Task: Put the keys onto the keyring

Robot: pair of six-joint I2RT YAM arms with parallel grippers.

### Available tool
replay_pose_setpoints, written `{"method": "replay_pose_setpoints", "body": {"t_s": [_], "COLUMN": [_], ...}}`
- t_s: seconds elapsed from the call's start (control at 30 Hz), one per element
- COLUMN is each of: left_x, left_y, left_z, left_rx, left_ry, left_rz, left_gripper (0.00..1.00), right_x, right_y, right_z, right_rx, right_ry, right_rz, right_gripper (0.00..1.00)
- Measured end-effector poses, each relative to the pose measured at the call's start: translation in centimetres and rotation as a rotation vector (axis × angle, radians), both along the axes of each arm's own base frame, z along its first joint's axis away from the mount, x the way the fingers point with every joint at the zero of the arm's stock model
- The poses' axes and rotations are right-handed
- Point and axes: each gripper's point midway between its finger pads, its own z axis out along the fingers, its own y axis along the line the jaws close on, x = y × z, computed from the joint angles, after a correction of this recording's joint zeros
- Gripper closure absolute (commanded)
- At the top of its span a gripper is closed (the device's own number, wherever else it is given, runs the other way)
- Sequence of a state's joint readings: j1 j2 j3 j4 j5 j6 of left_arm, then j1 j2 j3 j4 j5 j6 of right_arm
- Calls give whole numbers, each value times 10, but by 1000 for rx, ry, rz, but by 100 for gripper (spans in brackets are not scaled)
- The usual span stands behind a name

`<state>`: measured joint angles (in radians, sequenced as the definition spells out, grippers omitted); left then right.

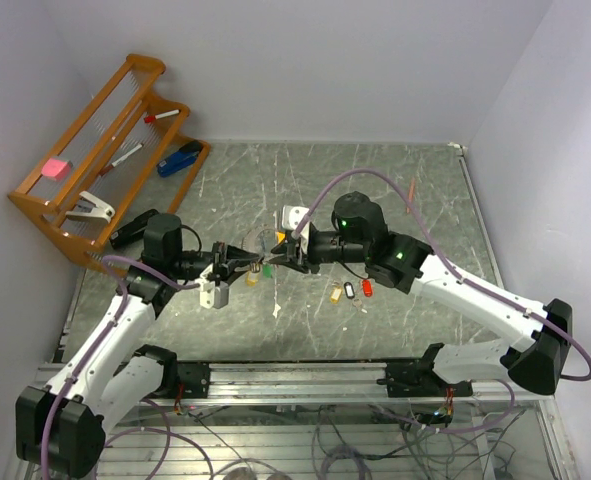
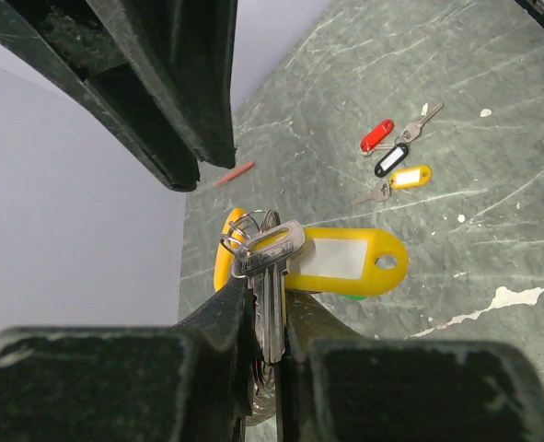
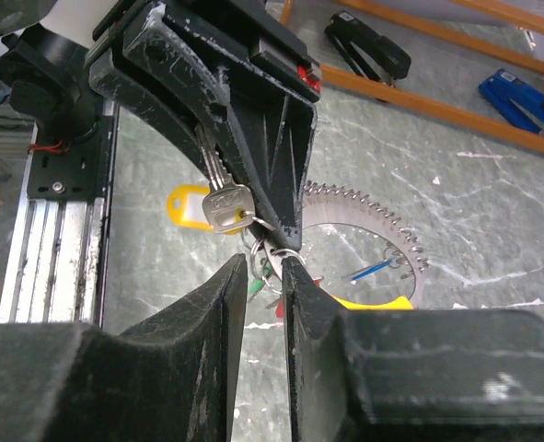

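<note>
My left gripper is shut on the blade of a silver key that carries a yellow tag. At the key's head sit the keyring's silvery loop and its orange-yellow band. In the right wrist view, my right gripper stands open by a narrow gap, its tips right at the metal rings hanging under the held key. Green and red tags show just past those tips. Three more keys lie on the table with a red, a black and a yellow tag. Both grippers meet at mid-table.
A wooden rack stands at the back left with a blue stapler, pens and a pink block. A black stapler lies beside it. A grey toothed ring hangs at the grippers. A red pen lies farther back.
</note>
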<state>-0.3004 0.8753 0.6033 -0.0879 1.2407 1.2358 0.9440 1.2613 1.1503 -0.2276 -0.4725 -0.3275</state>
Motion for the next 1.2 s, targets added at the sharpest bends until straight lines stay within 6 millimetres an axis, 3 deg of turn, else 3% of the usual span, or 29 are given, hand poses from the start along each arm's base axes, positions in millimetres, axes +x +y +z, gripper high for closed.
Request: {"method": "replay_pose_setpoints", "body": {"t_s": [0.3,0.5,0.73,0.9,1.2], "left_x": [-7,-8,4,-1,-11], "left_y": [0,-4,-9,-12,-17], "left_z": [-1,-7,29,46,53], "left_rx": [-32,-140,-307,-373,-397], "left_ry": [13,122,180,183,206], "left_rz": [-4,20,42,23,-9], "left_gripper": [93,93,93,93,93], "right_x": [-3,-10,-18,-23,-21], "right_y": [4,1,-5,-11,-10], "right_z": [5,3,13,17,20], "right_rx": [22,-2,-32,-39,-27], "right_ry": [15,45,72,73,49], "right_rz": [-11,-13,-11,-10,-7], "right_gripper": [75,76,78,78,81]}}
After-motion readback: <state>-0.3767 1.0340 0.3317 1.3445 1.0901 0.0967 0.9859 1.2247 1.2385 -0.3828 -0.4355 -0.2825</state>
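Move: Just off the left fingertips, about 1 cm to their right and level fore and aft, sit the small metal rings. From the right hand, which is empty, they lie some 3 cm to the left, 1 cm back and 3 cm lower. The right fingertips are thus 4 cm right of the left hand, 1 cm ahead and 3 cm above. From the left hand, the yellow tag sticks out about 3 cm back and 1 cm left, and the coil's middle lies 5 cm ahead, both slightly lower. Lifting the rings towards the right fingertips, the left hand first dips slightly, then rises about 5 cm with a small drift to its right. It tips its right-pointing fingers up by some 25 degrees and rolls slightly, still pinching key and rings. The right hand, its narrow gap kept open, draws back about 2 cm and rises as much. ##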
